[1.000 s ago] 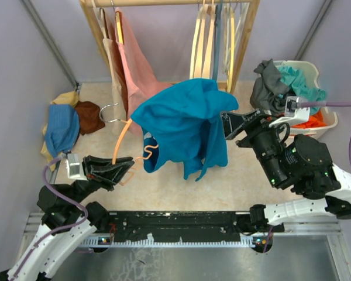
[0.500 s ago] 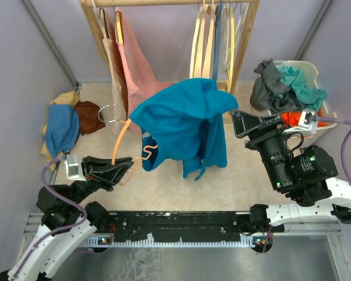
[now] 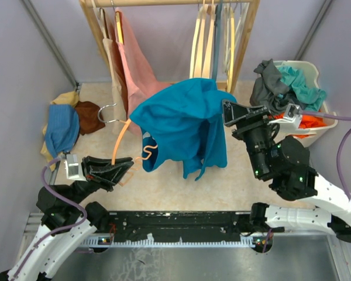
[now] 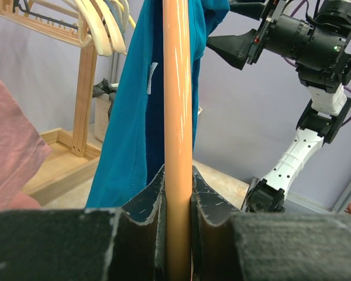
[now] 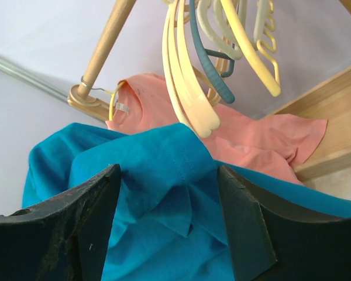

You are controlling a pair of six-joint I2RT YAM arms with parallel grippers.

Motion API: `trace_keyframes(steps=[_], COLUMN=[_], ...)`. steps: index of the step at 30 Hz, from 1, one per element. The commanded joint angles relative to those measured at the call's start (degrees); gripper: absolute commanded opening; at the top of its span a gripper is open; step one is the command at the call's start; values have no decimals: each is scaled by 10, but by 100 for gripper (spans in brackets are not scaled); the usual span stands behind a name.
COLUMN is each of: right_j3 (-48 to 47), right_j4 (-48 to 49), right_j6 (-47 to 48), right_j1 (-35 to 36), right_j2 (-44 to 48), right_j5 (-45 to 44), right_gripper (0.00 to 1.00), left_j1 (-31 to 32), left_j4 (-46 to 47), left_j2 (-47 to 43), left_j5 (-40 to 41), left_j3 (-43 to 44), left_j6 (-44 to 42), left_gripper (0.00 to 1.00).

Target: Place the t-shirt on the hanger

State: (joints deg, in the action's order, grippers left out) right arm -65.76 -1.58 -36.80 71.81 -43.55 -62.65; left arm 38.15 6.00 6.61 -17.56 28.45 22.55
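Observation:
The teal-blue t-shirt [image 3: 184,123] hangs draped over the orange-tan hanger [image 3: 121,140], bunched at the top right. The cloth hides most of the hanger; one arm, the zigzag bar and the metal hook [image 3: 108,111] stick out on the left. My left gripper [image 3: 126,167] is shut on the hanger's arm [image 4: 177,117], low at the left; the shirt [image 4: 128,129] hangs just behind it. My right gripper [image 3: 231,114] is open at the shirt's upper right edge. In the right wrist view a raised fold of the shirt [image 5: 164,170] lies between the spread fingers of the right gripper [image 5: 168,172], unpinched.
A wooden rack [image 3: 245,41] stands at the back with a pink garment [image 3: 134,64] and cream hangers [image 3: 207,41]. A white basket [image 3: 327,126] of clothes sits at the right. A pile of blue, brown and yellow cloths [image 3: 64,126] lies at the left.
The right gripper drew back to the right, then came left again to the shirt's upper right edge. The left arm, hanger and shirt have stayed put.

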Motion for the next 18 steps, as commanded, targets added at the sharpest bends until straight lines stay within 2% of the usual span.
trace_keyframes(steps=[1, 5, 10, 18], right_j3=[-28, -24, -32, -61], right_j4=[-24, -3, 36, 57], right_j6=[-91, -76, -29, 6], right_j1=[-33, -35, -35, -46], right_j2=[-3, 1, -3, -28], right_j5=[44, 38, 32, 40], right_gripper=[64, 51, 47, 32], left_j1=[1, 1, 1, 1], left_j4=[65, 65, 67, 75], left_j2=[-15, -16, -17, -14], left_j5=[2, 1, -1, -3], left_j3=[21, 20, 17, 17], left_j6=[5, 5, 7, 10], left_gripper=[0, 0, 0, 0])
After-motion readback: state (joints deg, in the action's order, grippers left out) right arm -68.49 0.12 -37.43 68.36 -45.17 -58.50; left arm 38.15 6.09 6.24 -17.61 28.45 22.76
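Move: Right between the right hand's open fingertips, about 2 cm ahead and 1 cm below, is the raised fold at the right-hand edge of the t-shirt. The rest of the t-shirt drapes over the held hanger, its middle some 12 cm to the left and 8 cm lower; the rack hangers are roughly 20 cm ahead and 4 cm left, at about hand height. From the left hand, the fold lies about 28 cm right, 11 cm ahead and 12 cm up. Closing its fingers by nearly half, the right hand gathers the t-shirt's edge fold between its fingertips, first easing barely half a centimetre forward and down, then rising about 2.5 cm with the fold, wrist nearly unturned. The left hand stays in place and keeps its grip on the hanger. ##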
